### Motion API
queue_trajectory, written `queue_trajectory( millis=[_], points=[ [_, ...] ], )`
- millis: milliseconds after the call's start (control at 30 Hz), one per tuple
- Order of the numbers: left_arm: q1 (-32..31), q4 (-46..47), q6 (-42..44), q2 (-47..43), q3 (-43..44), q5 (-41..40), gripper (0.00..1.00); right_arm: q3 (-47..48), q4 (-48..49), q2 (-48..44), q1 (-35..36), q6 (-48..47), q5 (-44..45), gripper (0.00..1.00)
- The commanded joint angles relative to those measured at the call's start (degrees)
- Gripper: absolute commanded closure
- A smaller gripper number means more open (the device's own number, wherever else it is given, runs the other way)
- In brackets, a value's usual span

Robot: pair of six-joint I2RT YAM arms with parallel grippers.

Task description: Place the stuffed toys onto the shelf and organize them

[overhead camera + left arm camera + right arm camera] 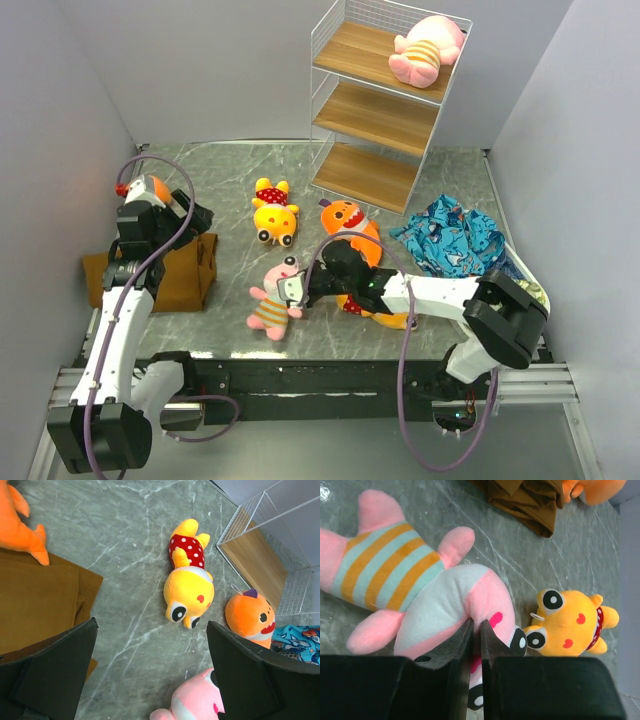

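Note:
A pink stuffed toy [275, 300] [410, 580] in an orange-striped shirt lies on the table's front middle. My right gripper [297, 290] [476, 625] is shut on a fold of its pink head. A yellow toy [274, 212] [189, 580] in a red dotted shirt and an orange fish toy [345, 218] [250, 615] lie before the white wire shelf [380, 110]. A second pink toy [425, 48] rests on the shelf's top board. My left gripper [192, 215] [151, 625] hangs open over the table beside the brown cloth, holding nothing.
A brown cloth [175, 270] [40, 600] lies at the left with another orange toy [17, 525] at its edge. A blue patterned cloth [455, 235] sits at the right. An orange-yellow plush [388, 318] lies partly under my right arm.

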Motion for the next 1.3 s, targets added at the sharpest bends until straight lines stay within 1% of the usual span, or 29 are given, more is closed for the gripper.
queue_trajectory(
  millis=[0, 33, 67, 133, 167, 233, 300, 400, 433, 500, 533, 567, 600, 667, 733, 800, 900, 1033, 1067, 1133, 1267],
  points=[
    [-0.19, 0.13, 1.65, -1.73, -0.09, -1.92, 0.03, 1.87, 3.03, 0.25, -0.18, -1.84, 1.68, 0.8],
    [-0.28, -0.13, 1.83, -1.91, -0.18, -2.1, 0.03, 1.87, 3.22, -0.01, -0.1, -0.27, 2.31, 0.73],
    [-0.63, -0.13, 1.92, -2.34, -0.18, -2.27, 0.03, 2.56, 3.23, -0.54, -0.1, 0.96, 3.27, 0.64],
    [-0.81, -0.4, 2.01, -2.96, -0.36, -2.98, 0.03, 4.23, 0.43, -0.72, 0.08, 4.73, 5.99, 0.42],
    [-1.07, -0.48, 2.01, -3.75, -0.88, -2.89, 0.03, 6.16, -3.24, -0.72, 0.08, 5.8, 6.18, 0.41],
    [-1.33, -0.57, 2.27, -4.37, -1.32, -2.71, 0.04, 7.05, -4.77, -0.98, 0.34, 9.39, 7.14, 0.39],
    [-1.77, -1.18, 2.44, -5.51, -1.68, -2.8, 0.04, 5.92, -3.73, -2.91, 1.13, 12.39, 8.29, 0.4],
    [-1.86, -1.89, 2.53, -6.83, -2.11, -4.12, 0.03, 2.93, 1.54, -6.51, 3.68, 21.42, 11.63, 0.4],
    [-1.86, -1.89, 2.62, -7.09, -2.12, -4.9, 0.03, 2.66, 2.16, -7.48, 4.03, 28.15, 12.24, 0.4],
    [-1.86, -1.89, 2.8, -7.8, -2.03, -5.52, 0.04, 3.79, 0.25, -7.75, 5.44, 34.78, 15.05, 0.41],
    [-1.86, -1.8, 2.88, -7.89, -2.11, -5.87, 0.04, 4.76, -1.5, -7.49, 5.96, 39.86, 16.28, 0.41],
    [-1.86, -1.8, 2.89, -7.89, -1.77, -6.31, 0.03, 6.51, -5.0, -7.31, 7.27, 41.48, 18.73, 0.41],
    [-1.86, -2.24, 2.89, -7.89, -1.5, -6.67, 0.03, 7.31, -6.52, -7.05, 8.33, 42.36, 20.41, 0.41],
    [-1.86, -2.59, 2.89, -7.97, -1.24, -7.37, 0.03, 8.2, -8.72, -6.52, 11.22, 42.02, 23.05, 0.4],
    [-1.86, -2.59, 2.71, -8.41, -1.32, -7.81, 0.03, 9.59, -10.04, -4.95, 12.47, 39.84, 24.2, 0.38],
    [-1.77, -2.68, 2.8, -9.29, -1.24, -7.99, 0.04, 11.53, -13.55, -3.19, 14.83, 38.42, 26.29, 0.38],
    [-1.86, -3.21, 2.62, -10.26, -1.06, -11.84, 0.03, 15.13, -16.81, 0.33, 18.17, 35.87, 29.2, 0.37],
    [-1.86, -3.73, 2.18, -11.31, -0.89, -14.39, 0.03, 20.3, -20.49, 6.73, 20.38, 33.59, 34.65, 0.36],
    [-1.86, -3.82, 2.1, -11.57, -0.8, -15.1, 0.03, 21.37, -22.94, 7.88, 20.82, 33.32, 35.44, 0.36],
    [-1.86, -4.26, 1.83, -11.66, -0.71, -16.77, 0.03, 23.3, -24.63, 10.6, 21.52, 32.27, 36.59, 0.36],
    [-1.77, -4.44, 1.48, -11.49, -0.71, -17.22, 0.04, 23.05, -23.42, 12.46, 22.31, 29.63, 39.75, 0.35]
  ],
)
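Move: The right hand's fingertips are at the pink toy's head; the toy's middle, at the striped body, lies about 6 cm back, 5 cm left and 6 cm below. Of the neighbours, the near yellow toy is some 17 cm right and 6 back, the far yellow toy 14 ahead and 5 left, the orange shark 9 ahead and 12 right. From the left hand, the pink toy is roughly 16 cm back, 17 right and 16 below. Right hand opens off pink toy's head, arcs about 9 cm back-left over its body; left hand drifts back-left. ##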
